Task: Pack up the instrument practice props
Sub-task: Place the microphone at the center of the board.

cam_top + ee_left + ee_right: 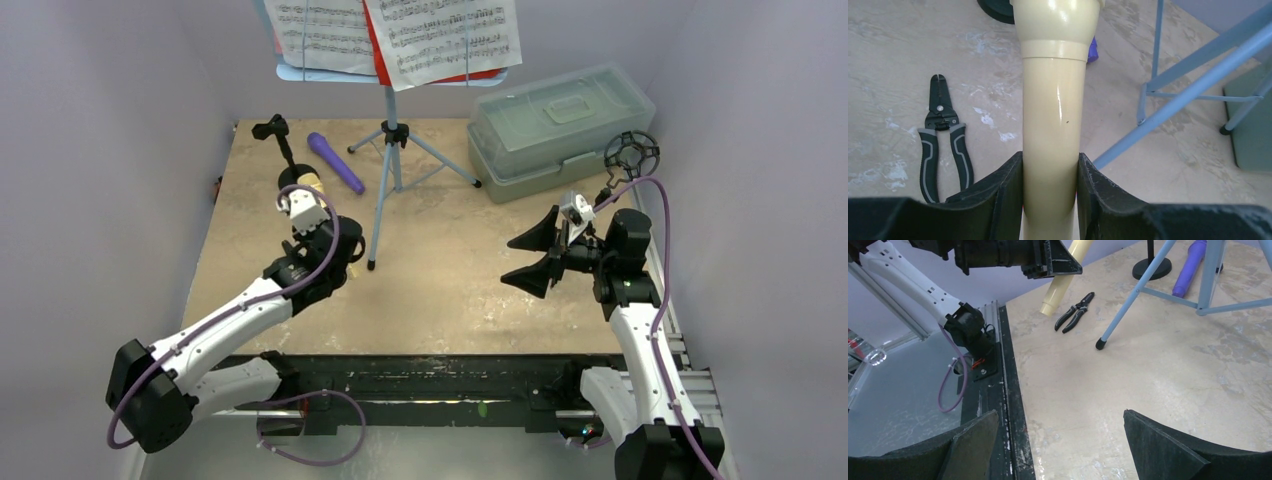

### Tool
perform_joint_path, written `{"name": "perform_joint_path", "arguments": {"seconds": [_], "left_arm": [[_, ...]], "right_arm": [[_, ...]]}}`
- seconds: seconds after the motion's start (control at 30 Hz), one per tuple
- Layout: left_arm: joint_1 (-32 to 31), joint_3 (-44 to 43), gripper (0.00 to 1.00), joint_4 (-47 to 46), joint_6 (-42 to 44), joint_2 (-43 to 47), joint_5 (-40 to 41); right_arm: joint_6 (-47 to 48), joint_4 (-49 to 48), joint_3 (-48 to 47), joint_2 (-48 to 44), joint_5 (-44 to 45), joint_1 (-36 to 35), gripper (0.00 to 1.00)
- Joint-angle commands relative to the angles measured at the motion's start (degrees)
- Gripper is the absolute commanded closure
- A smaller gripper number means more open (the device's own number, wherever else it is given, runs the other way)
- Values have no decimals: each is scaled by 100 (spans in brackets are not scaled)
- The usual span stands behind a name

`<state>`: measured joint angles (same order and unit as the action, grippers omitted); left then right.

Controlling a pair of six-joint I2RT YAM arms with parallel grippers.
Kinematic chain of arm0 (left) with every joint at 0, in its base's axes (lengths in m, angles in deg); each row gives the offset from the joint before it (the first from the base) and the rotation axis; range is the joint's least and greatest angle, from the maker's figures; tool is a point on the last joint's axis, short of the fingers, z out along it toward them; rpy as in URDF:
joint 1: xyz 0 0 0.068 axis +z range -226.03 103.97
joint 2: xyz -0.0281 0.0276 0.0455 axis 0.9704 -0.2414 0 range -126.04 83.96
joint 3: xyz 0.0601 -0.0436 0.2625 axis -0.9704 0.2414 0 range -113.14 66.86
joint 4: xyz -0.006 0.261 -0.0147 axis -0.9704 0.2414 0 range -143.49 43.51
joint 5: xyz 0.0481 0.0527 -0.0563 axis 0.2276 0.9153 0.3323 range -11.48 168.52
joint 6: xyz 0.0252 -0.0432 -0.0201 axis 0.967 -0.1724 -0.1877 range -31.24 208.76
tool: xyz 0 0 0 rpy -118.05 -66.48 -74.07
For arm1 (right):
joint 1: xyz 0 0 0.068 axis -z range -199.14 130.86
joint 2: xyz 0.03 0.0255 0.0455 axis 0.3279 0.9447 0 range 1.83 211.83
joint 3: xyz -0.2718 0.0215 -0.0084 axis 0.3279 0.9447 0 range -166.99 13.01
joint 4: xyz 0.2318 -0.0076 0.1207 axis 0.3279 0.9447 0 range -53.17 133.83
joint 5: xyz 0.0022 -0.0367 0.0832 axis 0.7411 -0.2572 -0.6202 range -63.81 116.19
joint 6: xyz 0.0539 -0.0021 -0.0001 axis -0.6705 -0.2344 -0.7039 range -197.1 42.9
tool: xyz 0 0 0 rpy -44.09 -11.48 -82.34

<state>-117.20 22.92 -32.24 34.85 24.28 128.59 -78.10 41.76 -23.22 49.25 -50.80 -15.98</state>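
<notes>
My left gripper [1050, 165] is shut on the tan microphone [1053, 115], holding its handle above the table; it shows in the top view [330, 250] at the left. The purple microphone [335, 162] lies behind it, beside the black round-base holder [285, 150]. The pale-blue tripod music rack [390, 150] stands mid-table with sheet-music pages [440, 35] on it. A black tripod holder with a ring [631, 152] stands at the far right. My right gripper [530, 257] hangs wide open over bare table, nothing between its fingers [1168, 445].
A translucent grey-green lidded box [560, 125] sits shut at the back right. Black-handled pliers [940, 135] lie on the table left of the held microphone. A rack leg [1133, 295] slants down between the two arms.
</notes>
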Motion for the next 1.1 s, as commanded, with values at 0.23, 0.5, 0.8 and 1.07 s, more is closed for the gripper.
{"name": "perform_joint_path", "arguments": {"seconds": [0.23,0.5,0.8,1.07], "left_arm": [[965,-971,100,-913,1196,-1359,-723],[1597,-1391,100,-1359,1506,-2193,-1300],[2183,-1799,100,-1808,1637,-3244,-1815],[2465,-2214,100,-2038,1604,-4068,-1842]], "right_arm": [[249,8,-148,-92,101,1,1],[274,25,-163,-110,115,1,1],[297,39,-175,-128,131,-16,1],[388,122,-200,-136,188,-26,1]]}}
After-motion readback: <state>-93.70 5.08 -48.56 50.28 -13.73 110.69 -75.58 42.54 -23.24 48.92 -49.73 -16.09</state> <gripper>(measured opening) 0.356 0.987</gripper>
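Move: The left hand already holds the yellow microphone. The bare table spot it is being taken to lies about 19 cm ahead, 4 cm left and some 17 cm below. The purple microphone lies 29 cm ahead and 5 cm left, the small mic stand 26 cm ahead and 15 cm left, the pliers 3 cm ahead and 11 cm left. From the right hand that spot is roughly 27 cm ahead and 42 cm left. Still pinching the yellow microphone by its shaft, the left hand carries it forward about 15 cm, towards the purple microphone and the mic stand's base. It sinks some 8 cm on the way, faster near the end, and drifts a little left. The wrist tips down by roughly 15 degrees; the grip doesn't change. ##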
